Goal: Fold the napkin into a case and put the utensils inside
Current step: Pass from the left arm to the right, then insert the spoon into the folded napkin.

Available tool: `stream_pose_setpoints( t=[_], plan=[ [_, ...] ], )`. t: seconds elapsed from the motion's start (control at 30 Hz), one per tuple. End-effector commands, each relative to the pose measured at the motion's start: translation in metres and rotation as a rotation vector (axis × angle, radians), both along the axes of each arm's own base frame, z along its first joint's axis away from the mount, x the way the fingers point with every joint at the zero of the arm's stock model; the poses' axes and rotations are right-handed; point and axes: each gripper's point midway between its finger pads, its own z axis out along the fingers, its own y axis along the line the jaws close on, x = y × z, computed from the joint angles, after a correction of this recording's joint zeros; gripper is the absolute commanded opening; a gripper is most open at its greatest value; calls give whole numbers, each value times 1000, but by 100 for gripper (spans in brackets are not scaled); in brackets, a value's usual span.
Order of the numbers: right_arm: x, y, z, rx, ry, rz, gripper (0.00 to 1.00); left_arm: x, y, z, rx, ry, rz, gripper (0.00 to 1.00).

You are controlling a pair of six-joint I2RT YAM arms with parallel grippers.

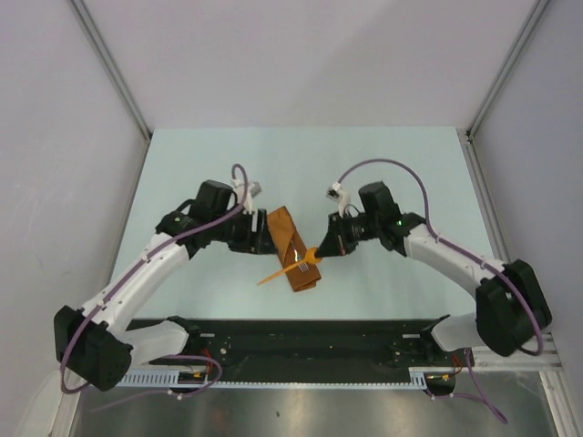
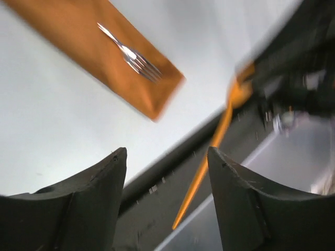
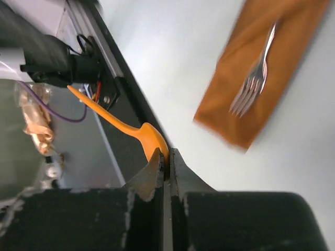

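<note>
The napkin lies on the table folded into a narrow rust-orange case (image 1: 288,238) (image 2: 99,55) (image 3: 246,102). A silver fork (image 1: 297,265) (image 2: 131,55) (image 3: 255,78) rests on top of its near end, tines out. My right gripper (image 1: 322,253) (image 3: 166,155) is shut on the bowl of the orange spoon (image 1: 282,271) (image 3: 144,133) (image 2: 210,157), holding it above the case's near end with the handle pointing toward the left arm. My left gripper (image 1: 260,238) (image 2: 166,156) hangs open just left of the case, with nothing between its fingers.
A black rail (image 1: 310,333) (image 2: 172,162) runs along the table's near edge, close under the spoon handle. The left arm's wrist and its purple cable (image 3: 52,65) show beyond the spoon. White walls enclose the pale table (image 1: 383,173) on three sides.
</note>
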Motion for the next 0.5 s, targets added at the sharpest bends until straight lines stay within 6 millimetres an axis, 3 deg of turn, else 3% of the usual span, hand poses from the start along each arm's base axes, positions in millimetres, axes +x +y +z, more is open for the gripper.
stream_pose_setpoints(
  t=[0.0, 0.03, 0.07, 0.13, 0.17, 0.2, 0.27, 0.3, 0.37, 0.4, 0.47],
  plan=[
    [-18, -12, 5, 24, 236, -428, 0, 70, 28, 45, -60, -192, 353, 69],
    [-29, -17, -13, 11, 324, -497, 0, 75, 29, 45, -70, -195, 376, 69],
    [-36, -16, -16, 32, 458, -583, 0, 80, 30, 44, -79, -197, 407, 70],
    [-37, -31, -31, 5, 550, -776, 0, 91, 31, 38, -105, -184, 463, 70],
    [-52, -33, -46, -21, 591, -797, 0, 95, 31, 35, -113, -175, 475, 70],
    [-46, -40, -50, -3, 643, -931, 0, 104, 28, 30, -131, -166, 485, 68],
    [-47, -51, -57, 7, 623, -1049, 0, 113, 17, 29, -168, -155, 448, 52],
    [-48, -56, -60, 19, 682, -1134, 0, 119, 14, 11, -143, -103, 442, 50],
    [-48, -66, -63, 12, 683, -1225, 0, 124, 6, 8, -146, -47, 406, 45],
    [-51, -66, -64, 4, 718, -1264, 0, 128, 4, -11, -115, 7, 406, 44],
    [-49, -74, -68, -25, 672, -1338, 0, 133, 0, -17, -113, 18, 396, 43]
  ],
)
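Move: The folded napkin's middle lies about 12 cm ahead of the open left gripper, 7 cm to its right and 17 cm below. The fork, already on the napkin, is some 7 cm ahead of that gripper and 9 cm right. From the right gripper, holding the spoon by its bowl, the napkin's middle is roughly 15 cm ahead, 8 cm left and 16 cm below; the fork is about 10 cm ahead and 6 cm left. Swing the right gripper back about 8 cm, down 7 and 5 to the right, away from the napkin, keeping its pinch on the spoon's bowl while the wrist turns clockwise some 55 degrees and tips steeper down. Meanwhile send the empty left gripper about 12 cm forward along the napkin's left side, rising slightly, then dipping, turning counter-clockwise and partly closing. ##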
